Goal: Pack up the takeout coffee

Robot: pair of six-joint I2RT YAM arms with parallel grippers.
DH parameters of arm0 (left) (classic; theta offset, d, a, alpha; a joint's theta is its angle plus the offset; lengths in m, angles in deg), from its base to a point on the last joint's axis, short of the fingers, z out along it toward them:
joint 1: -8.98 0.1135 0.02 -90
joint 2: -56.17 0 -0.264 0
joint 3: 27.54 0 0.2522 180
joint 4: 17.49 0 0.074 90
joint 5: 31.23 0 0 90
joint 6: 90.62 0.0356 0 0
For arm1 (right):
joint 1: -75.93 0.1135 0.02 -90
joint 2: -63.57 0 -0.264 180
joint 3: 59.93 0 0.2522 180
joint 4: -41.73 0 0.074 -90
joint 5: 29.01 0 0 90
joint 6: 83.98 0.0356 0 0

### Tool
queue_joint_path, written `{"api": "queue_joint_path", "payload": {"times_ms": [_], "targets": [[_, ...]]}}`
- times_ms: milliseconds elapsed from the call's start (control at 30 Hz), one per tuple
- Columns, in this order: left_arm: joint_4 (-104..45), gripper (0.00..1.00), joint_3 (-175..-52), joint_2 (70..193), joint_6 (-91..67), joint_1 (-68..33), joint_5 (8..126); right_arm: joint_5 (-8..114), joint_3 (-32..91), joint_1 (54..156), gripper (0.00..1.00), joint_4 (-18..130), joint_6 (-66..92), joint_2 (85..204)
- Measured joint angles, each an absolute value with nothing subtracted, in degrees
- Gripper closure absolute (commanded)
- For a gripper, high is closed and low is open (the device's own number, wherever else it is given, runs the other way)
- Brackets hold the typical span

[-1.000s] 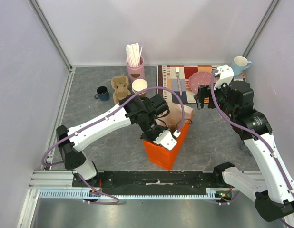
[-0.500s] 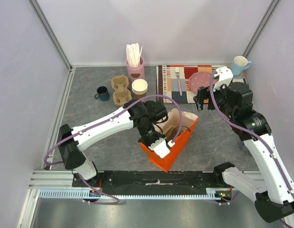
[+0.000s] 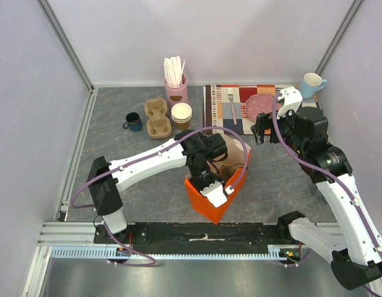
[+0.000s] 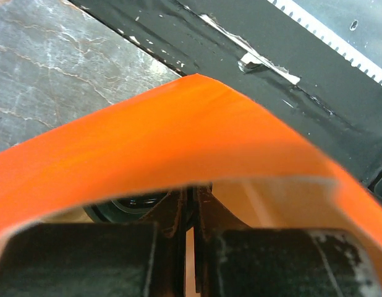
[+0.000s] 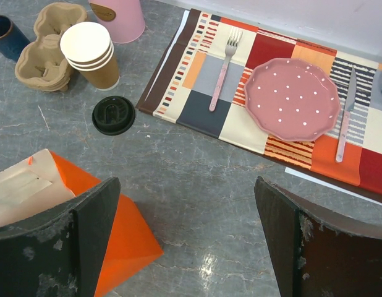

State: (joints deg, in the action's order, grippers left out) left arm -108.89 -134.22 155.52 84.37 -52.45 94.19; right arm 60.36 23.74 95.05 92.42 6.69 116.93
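Note:
My left gripper (image 3: 219,189) is shut inside an orange paper bag (image 3: 203,201) that stands at the table's middle with its mouth open. In the left wrist view the orange rim (image 4: 178,136) arches over the closed fingers (image 4: 169,216). Under it, inside the bag, shows a slice of the takeout coffee's round black lid (image 4: 126,207); the cup below is hidden. My right gripper (image 3: 260,127) hangs open above bare table to the right of the bag (image 5: 117,247), holding nothing.
A loose black lid (image 5: 114,114) lies on the table beside stacked lidless paper cups (image 5: 89,52) and a cardboard cup carrier (image 5: 46,55). Behind are a blue mug (image 3: 133,121) and a pink holder of sticks (image 3: 175,86). A striped placemat (image 3: 240,108) carries a pink plate (image 5: 291,99) and fork (image 5: 222,74).
My left arm has lowered and twisted a little while still reaching into the bag, and the bag has turned and shifted slightly with it. The right arm has stayed put.

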Motion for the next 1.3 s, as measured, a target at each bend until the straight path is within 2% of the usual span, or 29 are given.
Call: {"api": "queue_joint_path", "payload": {"times_ms": [667, 700, 733, 833, 967, 1133, 1300], "targets": [[-108.9, 0.97, -132.4, 155.5, 86.3, -52.9, 92.9, 60.4, 23.7, 95.0, 0.02, 92.4, 6.7, 116.9], [-108.9, 0.93, -132.4, 155.5, 86.3, -52.9, 92.8, 60.4, 23.7, 95.0, 0.02, 92.4, 6.7, 116.9], [-108.9, 0.83, -132.4, 155.5, 86.3, -52.9, 92.8, 60.4, 23.7, 95.0, 0.02, 92.4, 6.7, 116.9], [-108.9, 0.66, -132.4, 155.2, 86.2, -52.9, 91.9, 60.4, 23.7, 95.0, 0.02, 92.4, 6.7, 116.9], [-108.9, 0.59, -132.5, 154.5, 85.9, -52.9, 91.5, 60.4, 23.7, 95.0, 0.02, 92.4, 6.7, 116.9], [-108.9, 0.57, -134.3, 153.4, 85.7, -52.9, 90.6, 60.4, 23.7, 95.0, 0.02, 92.4, 6.7, 116.9], [-108.8, 0.5, -135.6, 151.7, 85.6, -52.9, 89.8, 60.3, 23.7, 95.0, 0.02, 92.4, 6.7, 116.9]]}}
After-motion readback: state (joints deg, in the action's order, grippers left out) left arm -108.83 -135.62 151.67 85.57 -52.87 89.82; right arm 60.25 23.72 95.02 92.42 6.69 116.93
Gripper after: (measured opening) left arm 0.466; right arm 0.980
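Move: The left hand is down inside the orange bag, shut fingertips right at the black lid of the cup; the lid's middle lies about 3 cm below, 2 cm farther out and 3 cm to its right. The carrier's open well is about 6 cm ahead, 9 cm right and 10 cm lower; the bag's own middle is some 4 cm ahead, 4 cm right and 4 cm below. From the idle right hand the lid lies about 16 cm back, 19 cm left and 19 cm down. Bring the left gripper about 1 cm farther down with its fingers still shut, pressing on the cup's black lid inside the bag, and hold there. Then open the fingers to nearly half and draw up off the lid, rising about 3.5 cm and easing slightly forward while the fingertips swing a few degrees outward. ##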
